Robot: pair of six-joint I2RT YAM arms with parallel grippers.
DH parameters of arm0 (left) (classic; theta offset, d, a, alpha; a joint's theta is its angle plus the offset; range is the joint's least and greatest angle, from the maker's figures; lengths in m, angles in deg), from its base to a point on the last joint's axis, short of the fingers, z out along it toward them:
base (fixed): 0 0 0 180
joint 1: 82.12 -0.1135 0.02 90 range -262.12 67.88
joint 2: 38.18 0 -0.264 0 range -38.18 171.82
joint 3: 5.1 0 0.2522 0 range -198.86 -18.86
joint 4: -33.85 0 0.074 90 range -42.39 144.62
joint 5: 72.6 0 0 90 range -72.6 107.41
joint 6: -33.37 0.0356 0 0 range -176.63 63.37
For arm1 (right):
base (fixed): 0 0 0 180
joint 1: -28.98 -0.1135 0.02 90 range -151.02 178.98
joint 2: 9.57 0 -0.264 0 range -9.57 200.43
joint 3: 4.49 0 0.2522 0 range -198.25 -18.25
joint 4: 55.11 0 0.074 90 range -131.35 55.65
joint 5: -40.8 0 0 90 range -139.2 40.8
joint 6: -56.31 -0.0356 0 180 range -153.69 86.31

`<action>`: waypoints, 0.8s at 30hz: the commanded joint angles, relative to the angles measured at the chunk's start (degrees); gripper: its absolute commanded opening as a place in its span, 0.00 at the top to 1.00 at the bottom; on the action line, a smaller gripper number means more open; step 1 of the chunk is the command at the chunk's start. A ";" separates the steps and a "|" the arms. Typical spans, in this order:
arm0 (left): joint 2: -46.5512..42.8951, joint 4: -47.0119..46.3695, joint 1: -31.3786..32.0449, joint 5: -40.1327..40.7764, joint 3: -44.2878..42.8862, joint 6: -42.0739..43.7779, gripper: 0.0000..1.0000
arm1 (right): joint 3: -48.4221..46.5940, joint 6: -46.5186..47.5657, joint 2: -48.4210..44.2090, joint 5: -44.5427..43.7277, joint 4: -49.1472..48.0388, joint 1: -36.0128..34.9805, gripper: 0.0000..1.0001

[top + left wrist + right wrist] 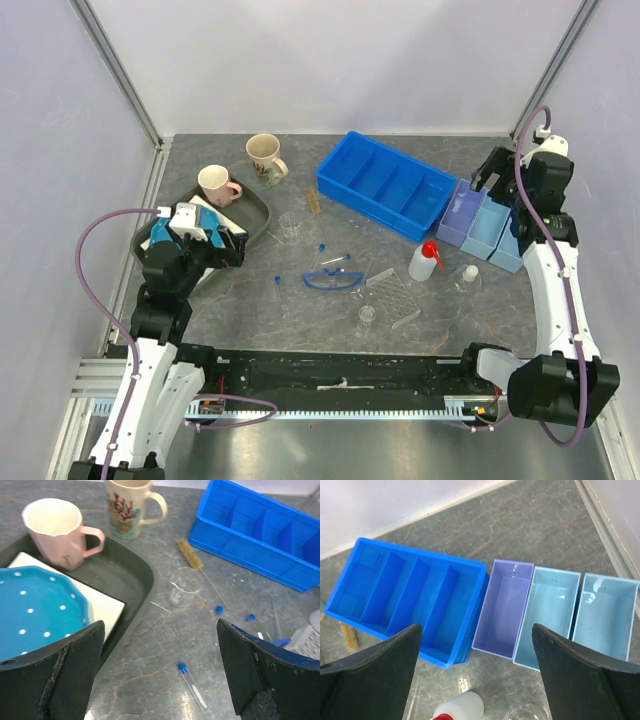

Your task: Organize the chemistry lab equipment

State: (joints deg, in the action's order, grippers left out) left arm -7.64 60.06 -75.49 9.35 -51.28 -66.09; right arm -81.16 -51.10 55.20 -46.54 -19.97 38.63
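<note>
My left gripper [232, 246] is open and empty, above the table beside the tray; a blue-capped tube [191, 685] lies between its fingers in the left wrist view. Beyond it are a small clear beaker [184, 586] and a thin brush [191, 555]. Mid-table lie the blue-framed goggles [335, 280], the clear tube rack [392, 295], another beaker [367, 316], the white squeeze bottle [425, 260] and a flask [467, 278]. My right gripper [480, 182] is open and empty, high over the bins; the bottle [462, 707] shows below it.
A blue divided bin [385, 185] stands at the back, with a purple bin [502, 607] and two light blue bins [547, 617] to its right. A dark tray [262, 212] at the left holds a pink mug [218, 185] and a blue dotted plate [35, 610]. A beige mug [265, 158] stands behind it.
</note>
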 commanded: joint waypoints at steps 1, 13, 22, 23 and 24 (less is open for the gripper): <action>2.93 0.64 0.31 -7.23 -4.66 -4.59 0.00 | -7.12 1.31 0.97 3.57 0.23 0.37 0.02; 8.74 11.02 0.40 -19.45 -8.36 -22.35 0.00 | -4.51 26.44 1.14 35.53 5.06 -5.52 0.02; 13.83 14.45 9.79 -9.72 -8.18 -26.05 0.00 | 1.30 31.56 0.97 45.86 4.98 -5.87 0.02; 16.28 14.53 13.20 -5.87 -8.96 -26.23 0.00 | 1.56 31.65 0.97 45.86 4.89 -5.78 0.02; 17.61 14.45 14.80 -4.01 -9.49 -26.40 0.00 | 1.83 31.65 1.06 46.21 4.89 -5.78 0.02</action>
State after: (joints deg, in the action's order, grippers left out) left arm 5.54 73.37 -67.31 -3.59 -58.80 -88.88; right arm -79.96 -22.93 56.79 -4.97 -14.00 32.73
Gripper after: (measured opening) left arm 0.995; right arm 0.982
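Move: The blue goggles lie some 24 cm to the right of the left hand, about 1 cm back and 20 cm below; nearer are the blue-capped tube, 11 cm right and 6 cm back, and the glass beaker, 9 cm right and 15 cm ahead. From the right hand the wash bottle stands about 11 cm left, 9 cm back and 17 cm lower; the purple bin is 6 cm ahead and 2 cm right, the tube rack 18 cm left and 17 cm back. Both hands head in over the middle, open and touching nothing. The left leaves the tray side and goes about 8 cm right, easing back and then down 3–4 cm, tipping down and turning clockwise towards the goggles. The right first lifts some 3.5 cm, then swings about 14 cm left from by the purple bin towards the wash bottle, turning over 50 degrees counter-clockwise as it draws back and sinks. ##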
